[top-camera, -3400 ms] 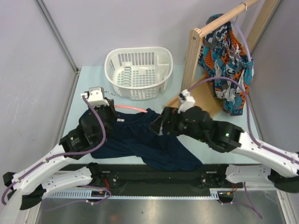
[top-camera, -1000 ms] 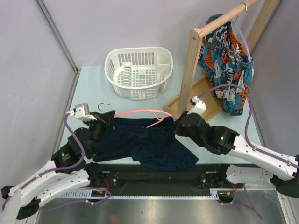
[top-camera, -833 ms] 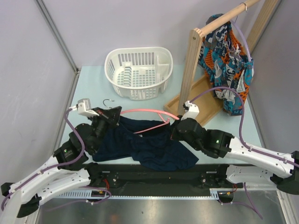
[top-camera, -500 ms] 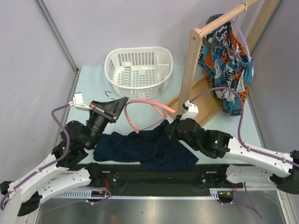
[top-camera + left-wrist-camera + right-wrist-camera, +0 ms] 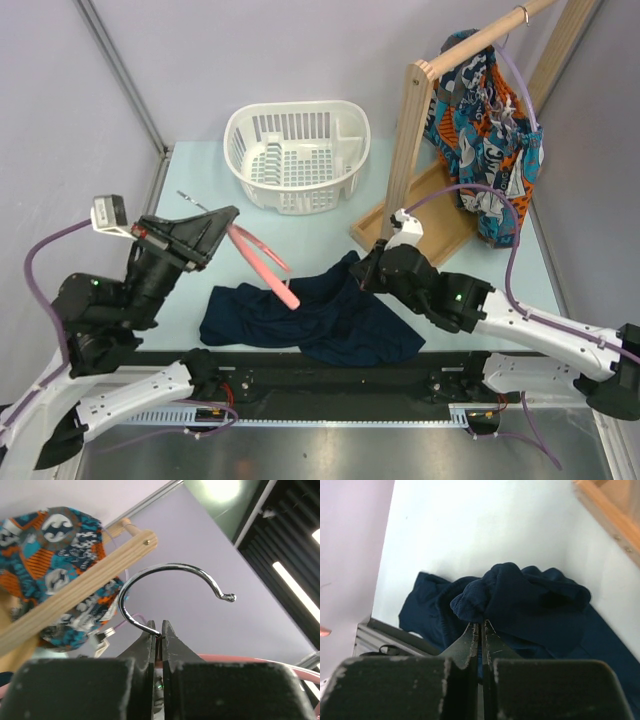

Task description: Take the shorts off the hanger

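Note:
The colourful printed shorts point(image 5: 485, 140) hang on the thin lavender hanger point(image 5: 521, 92) from the wooden rod at the back right; neither gripper touches them. They also show in the left wrist view as the shorts point(image 5: 45, 550). My left gripper point(image 5: 230, 216) is raised at the left, shut on the neck of a pink hanger point(image 5: 262, 262), its metal hook point(image 5: 170, 570) above the left gripper point(image 5: 160, 630). My right gripper point(image 5: 362, 268) is shut on a fold of a plain navy garment point(image 5: 310, 315), seen as the navy garment point(image 5: 530, 600) at the right gripper point(image 5: 482, 625).
A white plastic basket point(image 5: 298, 155) stands at the back centre. The wooden rack's upright point(image 5: 405, 150) and its base point(image 5: 432, 218) stand right of it, close behind my right arm. The navy garment lies bunched near the table's front edge.
My left arm has lifted the pink hanger up and to the left, out of the navy garment. The garment has slumped onto the table, its right end still pinched by my right gripper.

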`<state>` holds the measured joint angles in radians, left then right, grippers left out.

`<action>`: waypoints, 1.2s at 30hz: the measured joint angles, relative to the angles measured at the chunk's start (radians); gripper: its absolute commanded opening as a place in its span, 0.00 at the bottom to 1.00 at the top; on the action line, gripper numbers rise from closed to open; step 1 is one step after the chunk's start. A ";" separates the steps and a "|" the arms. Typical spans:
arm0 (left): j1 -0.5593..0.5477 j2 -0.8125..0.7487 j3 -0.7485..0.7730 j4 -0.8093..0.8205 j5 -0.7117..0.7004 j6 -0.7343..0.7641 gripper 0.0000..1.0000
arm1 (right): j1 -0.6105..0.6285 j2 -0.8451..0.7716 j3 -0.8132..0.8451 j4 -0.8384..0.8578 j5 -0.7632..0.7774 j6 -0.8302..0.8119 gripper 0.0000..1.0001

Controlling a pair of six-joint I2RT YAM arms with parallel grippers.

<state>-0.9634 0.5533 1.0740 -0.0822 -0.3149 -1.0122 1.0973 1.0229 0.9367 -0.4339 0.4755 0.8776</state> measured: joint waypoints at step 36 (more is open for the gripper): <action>0.000 0.089 0.028 -0.553 -0.156 0.589 0.00 | -0.030 -0.225 0.011 -0.246 -0.218 -0.124 0.97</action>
<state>-0.9634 0.6426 1.1023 -0.6350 -0.4709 -0.4232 1.0676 0.7975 0.9474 -0.6804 0.2573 0.7540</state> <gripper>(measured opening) 0.037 0.974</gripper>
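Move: The navy shorts lie heaped on the table, one upper edge still in the right gripper; the middle of the heap is about 12 cm to the left of that hand, 6 cm nearer the base and some 14 cm below. The rack base is roughly 20 cm ahead and 16 cm to its right. From the high left hand, which holds the pink hanger, the shorts are about 18 cm right, level in depth and 43 cm below; the white basket stands some 38 cm ahead and 13 cm right. Carry the shorts' edge about 8 cm left and 6 cm down over the heap with the right gripper, opening wide to let go, then draw back rightward, up and slightly towards the base. Keep the left grip on the hanger and lower it some 16 cm, swinging left, then back right and a little forward, rolling the hand left side up about 55 degrees until the fingers dip. ##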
